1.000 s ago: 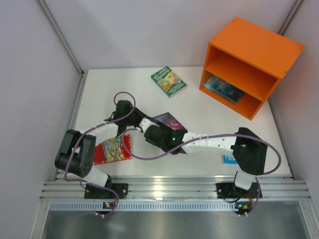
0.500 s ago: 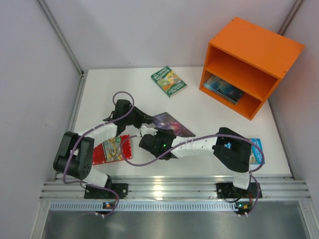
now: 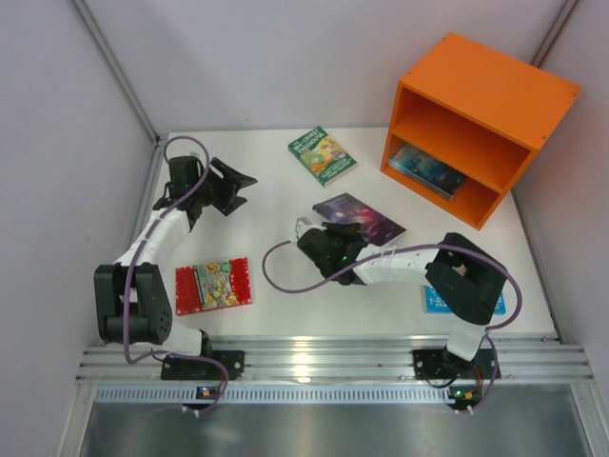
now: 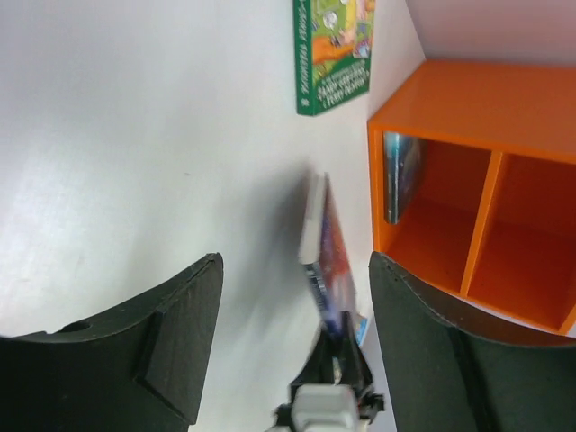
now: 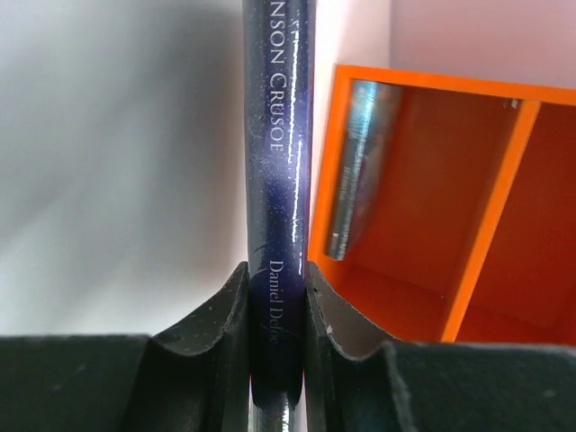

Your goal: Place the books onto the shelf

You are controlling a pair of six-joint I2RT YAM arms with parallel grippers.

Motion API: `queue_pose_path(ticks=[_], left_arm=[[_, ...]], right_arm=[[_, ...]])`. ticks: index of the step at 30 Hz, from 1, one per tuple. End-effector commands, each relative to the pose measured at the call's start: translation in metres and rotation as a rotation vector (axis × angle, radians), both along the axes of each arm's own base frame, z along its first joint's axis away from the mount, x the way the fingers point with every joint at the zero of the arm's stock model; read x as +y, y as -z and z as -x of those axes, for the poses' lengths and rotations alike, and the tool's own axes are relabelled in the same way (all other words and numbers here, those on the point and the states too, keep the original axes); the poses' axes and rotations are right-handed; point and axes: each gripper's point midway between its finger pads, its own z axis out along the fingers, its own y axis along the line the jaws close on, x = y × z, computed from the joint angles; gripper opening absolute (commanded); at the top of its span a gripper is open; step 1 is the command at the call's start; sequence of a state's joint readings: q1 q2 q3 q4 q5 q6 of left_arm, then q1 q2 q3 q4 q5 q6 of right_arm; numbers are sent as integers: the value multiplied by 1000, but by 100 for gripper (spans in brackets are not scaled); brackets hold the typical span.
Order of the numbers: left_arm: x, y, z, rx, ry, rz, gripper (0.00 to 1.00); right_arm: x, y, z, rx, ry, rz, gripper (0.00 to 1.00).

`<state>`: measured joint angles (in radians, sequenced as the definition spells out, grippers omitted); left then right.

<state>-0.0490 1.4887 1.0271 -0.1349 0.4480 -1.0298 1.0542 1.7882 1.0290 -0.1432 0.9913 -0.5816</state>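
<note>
My right gripper [image 3: 324,230] is shut on the spine end of a dark purple book [image 3: 362,217], which it holds off the table and tilted; its spine [image 5: 277,135] runs between the jaws of the right gripper [image 5: 274,288]. The orange shelf [image 3: 485,95] stands at the back right, with a pale blue book [image 3: 426,169] in its lower compartment. My left gripper [image 3: 238,190] is open and empty at the back left. From the left wrist, the left gripper [image 4: 295,261] looks across at the purple book [image 4: 328,243] and the shelf [image 4: 450,108]. A green book [image 3: 322,155] lies at the back.
A red book [image 3: 213,284] lies flat near the front left. A bright blue book [image 3: 466,303] lies at the front right, partly under my right arm. Grey walls close in the table on both sides and at the back.
My left gripper let go of the purple book, opened and swung away to the back left. My right gripper closed on the book and carried it right, toward the shelf.
</note>
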Motion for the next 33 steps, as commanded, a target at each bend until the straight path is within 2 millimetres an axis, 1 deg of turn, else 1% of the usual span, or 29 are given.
queue_pose_path(ticks=[1, 2, 3, 4, 5, 6, 7, 8, 9, 10, 11, 12, 13, 15, 16, 18, 19, 20, 21, 22, 24, 25, 26, 27, 29, 31, 33], left_arm=[[19, -7, 12, -24, 22, -79, 71], [19, -8, 17, -26, 29, -92, 71], [19, -3, 22, -22, 39, -99, 71], [19, 1, 26, -23, 47, -105, 71], [18, 0, 31, -33, 54, -104, 71], [18, 14, 39, -16, 57, -101, 71], [16, 17, 44, -15, 70, -91, 71], [15, 18, 49, -19, 78, -86, 71], [12, 26, 55, -8, 90, -78, 71], [10, 29, 59, -5, 107, -68, 71], [9, 31, 62, -3, 115, -68, 70], [9, 36, 65, 5, 127, -71, 70], [9, 37, 67, 5, 132, -75, 70], [9, 40, 68, 16, 142, -88, 71], [11, 42, 70, 20, 144, -99, 71], [10, 43, 72, 20, 150, -102, 71], [11, 44, 73, 20, 150, -104, 71], [9, 43, 73, 14, 155, -100, 71], [10, 45, 73, 18, 153, -96, 71], [9, 44, 73, 17, 153, -91, 71], [9, 45, 72, 19, 152, -87, 71], [8, 44, 72, 19, 150, -86, 71], [9, 44, 72, 18, 150, -85, 71], [8, 43, 71, 15, 151, -86, 71], [9, 41, 71, 12, 150, -89, 71], [10, 41, 70, 13, 147, -99, 71], [10, 42, 70, 12, 147, -102, 72]], right_arm=[[-28, -73, -35, -200, 94, -34, 0], [-36, -77, -41, -212, 113, -30, 0], [-41, -85, -49, -236, 122, -24, 0], [-61, -85, -60, -243, 165, -6, 0], [-69, -89, -67, -248, 161, 39, 0], [-76, -90, -73, -261, 166, 53, 0], [-92, -96, -83, -312, 204, 26, 0], [-96, -101, -89, -316, 187, 71, 0], [-102, -101, -95, -324, 196, 84, 0], [-115, -108, -104, -356, 226, 70, 0], [-119, -109, -111, -355, 222, 85, 0], [-125, -105, -117, -346, 231, 98, 0], [-139, -109, -125, -353, 263, 100, 0], [-148, -108, -134, -348, 263, 112, 0], [-159, -109, -138, -360, 280, 108, 0], [-162, -110, -146, -369, 254, 99, 0], [-171, -110, -151, -370, 265, 100, 0], [-174, -110, -156, -368, 256, 103, 0], [-176, -105, -159, -359, 256, 112, 0], [-182, -105, -163, -358, 261, 116, 0], [-182, -101, -170, -351, 233, 108, 0], [-187, -100, -174, -351, 234, 102, 0], [-188, -99, -179, -355, 220, 86, 0], [-191, -93, -182, -345, 221, 88, 0], [-200, -95, -190, -363, 232, 93, 0], [-207, -90, -198, -397, 233, 85, 0], [-205, -83, -204, -409, 211, 85, 1]])
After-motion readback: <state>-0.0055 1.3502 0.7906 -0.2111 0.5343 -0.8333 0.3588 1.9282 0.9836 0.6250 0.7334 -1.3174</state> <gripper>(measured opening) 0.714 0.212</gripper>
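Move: The right hand holds the dark purple book flat by its spine. The shelf's lower compartment is about 24 cm ahead of it, 23 cm to its right and roughly level. Inside, the blue-green book lies flat on the floor, 24 cm ahead of the hand, 22 cm right and 4 cm lower. The green-yellow book is 21 cm ahead, 8 cm left and 9 cm below. From the left hand, the compartment is some 49 cm right, 13 cm ahead and 8 cm lower. Sweeping right and forward about 27 cm, the right hand carries the purple book into the lower compartment above the blue-green book, rising some 6 cm before sinking about 3 again. On the way it turns clockwise some 15 degrees, tips up slightly and keeps its pinch on the spine. The left hand, open and empty, draws back and down towards the red book. ##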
